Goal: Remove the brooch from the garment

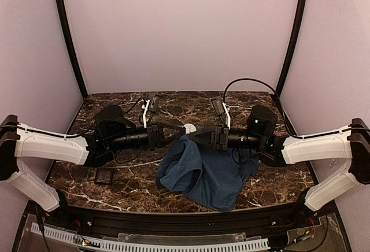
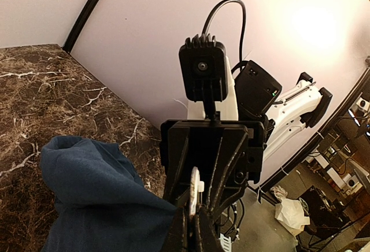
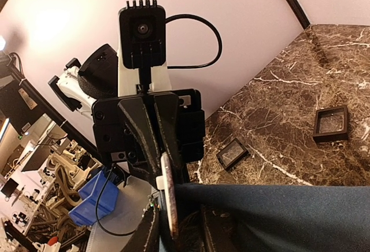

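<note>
The blue garment (image 1: 202,171) hangs in a bunch between my two arms over the marble table, its lower part resting near the front edge. The brooch (image 1: 189,128), a small pale disc, sits at its raised top edge. In the left wrist view my left gripper (image 2: 195,229) is shut on the brooch (image 2: 194,191), seen edge-on, beside the garment (image 2: 92,194). In the right wrist view my right gripper (image 3: 176,232) stands with its jaws narrowed either side of the brooch (image 3: 167,191) and a fold of the garment (image 3: 277,217). Whether they press on it is unclear.
A small black square tray (image 1: 104,175) lies on the table (image 1: 272,188) in front of the left arm. The right wrist view shows two such trays, one nearer (image 3: 232,152) and one farther (image 3: 331,122). Cables (image 1: 151,103) run along the arms.
</note>
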Robot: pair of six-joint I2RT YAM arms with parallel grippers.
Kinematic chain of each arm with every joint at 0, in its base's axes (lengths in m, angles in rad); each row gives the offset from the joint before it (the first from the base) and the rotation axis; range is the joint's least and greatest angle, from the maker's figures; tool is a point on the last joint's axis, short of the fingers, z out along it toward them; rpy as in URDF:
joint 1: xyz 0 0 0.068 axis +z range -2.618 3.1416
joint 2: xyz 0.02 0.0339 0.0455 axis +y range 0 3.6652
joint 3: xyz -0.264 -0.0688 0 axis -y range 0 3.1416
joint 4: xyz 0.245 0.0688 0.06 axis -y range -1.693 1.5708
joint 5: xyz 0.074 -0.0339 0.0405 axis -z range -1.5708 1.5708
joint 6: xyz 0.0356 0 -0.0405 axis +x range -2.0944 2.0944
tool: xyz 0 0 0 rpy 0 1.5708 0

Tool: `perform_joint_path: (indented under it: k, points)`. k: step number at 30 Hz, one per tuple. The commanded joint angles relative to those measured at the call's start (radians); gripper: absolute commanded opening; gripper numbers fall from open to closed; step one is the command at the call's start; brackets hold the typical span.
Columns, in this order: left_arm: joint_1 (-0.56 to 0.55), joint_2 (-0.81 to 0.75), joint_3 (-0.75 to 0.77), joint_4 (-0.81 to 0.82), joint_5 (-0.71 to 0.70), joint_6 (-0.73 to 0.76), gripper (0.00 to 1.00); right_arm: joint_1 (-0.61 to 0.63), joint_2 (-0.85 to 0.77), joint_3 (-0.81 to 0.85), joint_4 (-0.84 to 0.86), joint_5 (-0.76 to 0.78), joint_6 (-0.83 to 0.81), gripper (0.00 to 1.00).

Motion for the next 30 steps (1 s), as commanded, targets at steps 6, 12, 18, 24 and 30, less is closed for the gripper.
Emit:
perform_joint_path:
  k: [6, 12, 18, 24, 30]
  points:
    - [-0.004, -0.039, -0.004, 0.021, 0.019, 0.019, 0.01, 0.011, 0.04, 0.04, 0.038, 0.009, 0.039, 0.15]
    - [-0.004, -0.041, -0.008, 0.024, 0.033, 0.021, 0.01, 0.009, 0.061, 0.05, 0.002, 0.057, 0.084, 0.03]
    - [-0.005, -0.042, -0.01, 0.029, 0.05, 0.025, 0.01, 0.003, 0.1, 0.059, -0.026, 0.078, 0.161, 0.0]
    - [-0.007, -0.043, -0.009, 0.03, 0.064, 0.03, 0.01, -0.016, 0.137, 0.061, -0.071, 0.097, 0.247, 0.0]
    - [-0.012, -0.052, -0.013, 0.029, 0.071, 0.038, 0.01, -0.057, 0.167, 0.017, -0.069, 0.112, 0.36, 0.0]
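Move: The brooch stands face-edge between the two hands: its middle is about 2 cm to the right hand's left and 1 cm above it, level fore and aft. From the left hand, already shut at the brooch's near side, it lies roughly 1 cm right and 1 cm up. The garment's bulk hangs some 12 cm below the right hand, about 3 cm back and 3 cm right. A black frame lies on the table about 17 cm ahead of the right hand, 15 cm left and 24 cm down. The right hand eases about 1 cm left towards the left hand while its quarter-open fingers shut, pinching the brooch from the right, then goes some 2 cm forward and 2 cm down, rolling about its fingers so that its forward side tips down about 15 degrees. The left hand keeps its fingers shut on the garment at the brooch's left edge and moves with it, about 2 cm down and 1.5 cm forward, turning only slightly. ##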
